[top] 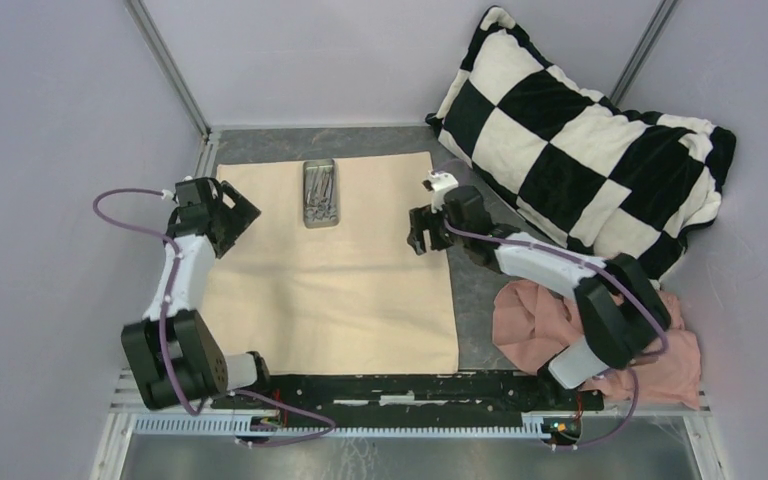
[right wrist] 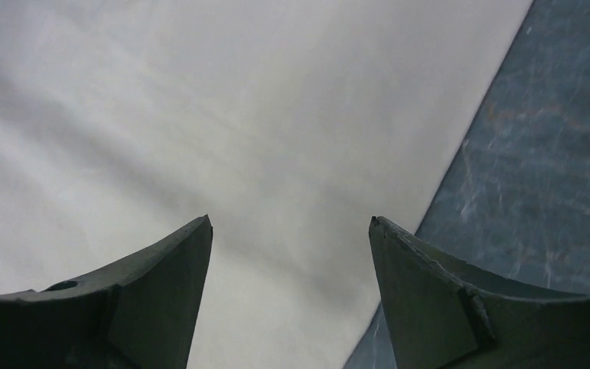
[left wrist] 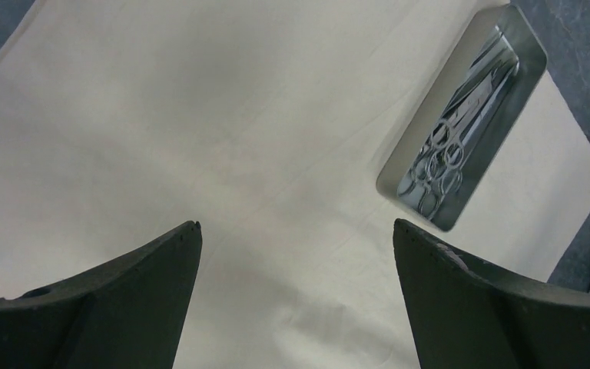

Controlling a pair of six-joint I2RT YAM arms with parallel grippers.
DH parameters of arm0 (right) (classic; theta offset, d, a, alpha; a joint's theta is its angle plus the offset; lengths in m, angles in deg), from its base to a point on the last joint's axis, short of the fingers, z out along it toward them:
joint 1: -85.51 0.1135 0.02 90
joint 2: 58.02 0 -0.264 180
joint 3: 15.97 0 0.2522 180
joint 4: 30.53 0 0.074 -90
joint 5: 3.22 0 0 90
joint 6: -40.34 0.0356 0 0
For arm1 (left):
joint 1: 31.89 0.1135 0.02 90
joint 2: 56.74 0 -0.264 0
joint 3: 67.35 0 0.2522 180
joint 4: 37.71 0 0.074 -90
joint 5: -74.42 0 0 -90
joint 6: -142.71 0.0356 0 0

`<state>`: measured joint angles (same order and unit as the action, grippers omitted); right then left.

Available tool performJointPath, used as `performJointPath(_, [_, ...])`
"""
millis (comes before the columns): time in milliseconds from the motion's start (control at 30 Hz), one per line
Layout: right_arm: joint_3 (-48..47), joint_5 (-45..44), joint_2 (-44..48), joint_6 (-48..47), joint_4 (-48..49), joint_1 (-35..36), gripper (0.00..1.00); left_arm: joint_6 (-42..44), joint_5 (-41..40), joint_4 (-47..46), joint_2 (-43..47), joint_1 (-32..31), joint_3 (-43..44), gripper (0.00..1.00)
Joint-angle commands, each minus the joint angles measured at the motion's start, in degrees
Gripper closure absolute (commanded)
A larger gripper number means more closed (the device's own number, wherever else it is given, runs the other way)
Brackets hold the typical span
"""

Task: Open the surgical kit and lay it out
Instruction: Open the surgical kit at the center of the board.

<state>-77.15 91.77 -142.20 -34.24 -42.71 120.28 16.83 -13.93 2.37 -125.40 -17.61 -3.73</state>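
The beige cloth wrap lies spread flat over the middle of the table. On its far part stands the small grey metal tray with several silver ring-handled instruments inside. My left gripper hovers over the cloth's left edge, open, nothing between its fingers. Over the right edge of the cloth hangs my right gripper, open and empty as well. In the left wrist view the tray sits to the upper right of my left gripper. My right gripper looks down on cloth and bare table.
A black-and-white checkered pillow leans in the far right corner. A crumpled pink cloth lies at the near right beside the right arm. Grey table surface shows between the cloths. Pale walls close in on the left, the back and the right.
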Motion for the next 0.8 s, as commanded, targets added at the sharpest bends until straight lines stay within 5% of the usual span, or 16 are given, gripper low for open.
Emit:
performJointPath(0, [-11.7,-11.1,-11.3,-2.5,1.6,0.8,0.17,5.7,4.4,-10.2,-11.6,0.2,9.2,0.00])
performJointPath(400, [-28.2,-20.5,-30.8,-10.7,-0.7,2.8,0.16,-7.1,16.5,-31.0,-38.9,3.0,15.1,0.00])
performJointPath(767, [-34.8,-22.0,-40.4,-9.1,-2.3,0.8,0.15,-8.5,15.3,-30.9,-54.0,4.1,25.8,0.00])
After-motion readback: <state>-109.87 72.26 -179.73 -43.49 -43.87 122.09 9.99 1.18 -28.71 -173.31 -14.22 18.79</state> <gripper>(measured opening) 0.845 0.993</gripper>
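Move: Lying about 18 cm ahead, 2 cm left and 12 cm below the left hand is the bare patch of kit cloth left of the tray. The metal instrument tray stands some 18 cm ahead and 13 cm right of this hand. For the right hand, the cloth patch right of the tray is roughly 18 cm ahead, 5 cm left and 9 cm down. The tray stands about 19 cm ahead and 21 cm left of the right hand. Sweeping forward over the opened cloth on either side of the tray, both empty, wide-open hands sink onto it, left sides dipping, the right rolling about 20 degrees. The left reaches some 19 cm forward and 9 cm down, the right 14 and 7, drifting slightly left; once down, their fingertips push the cloth on forward, the left farther. ##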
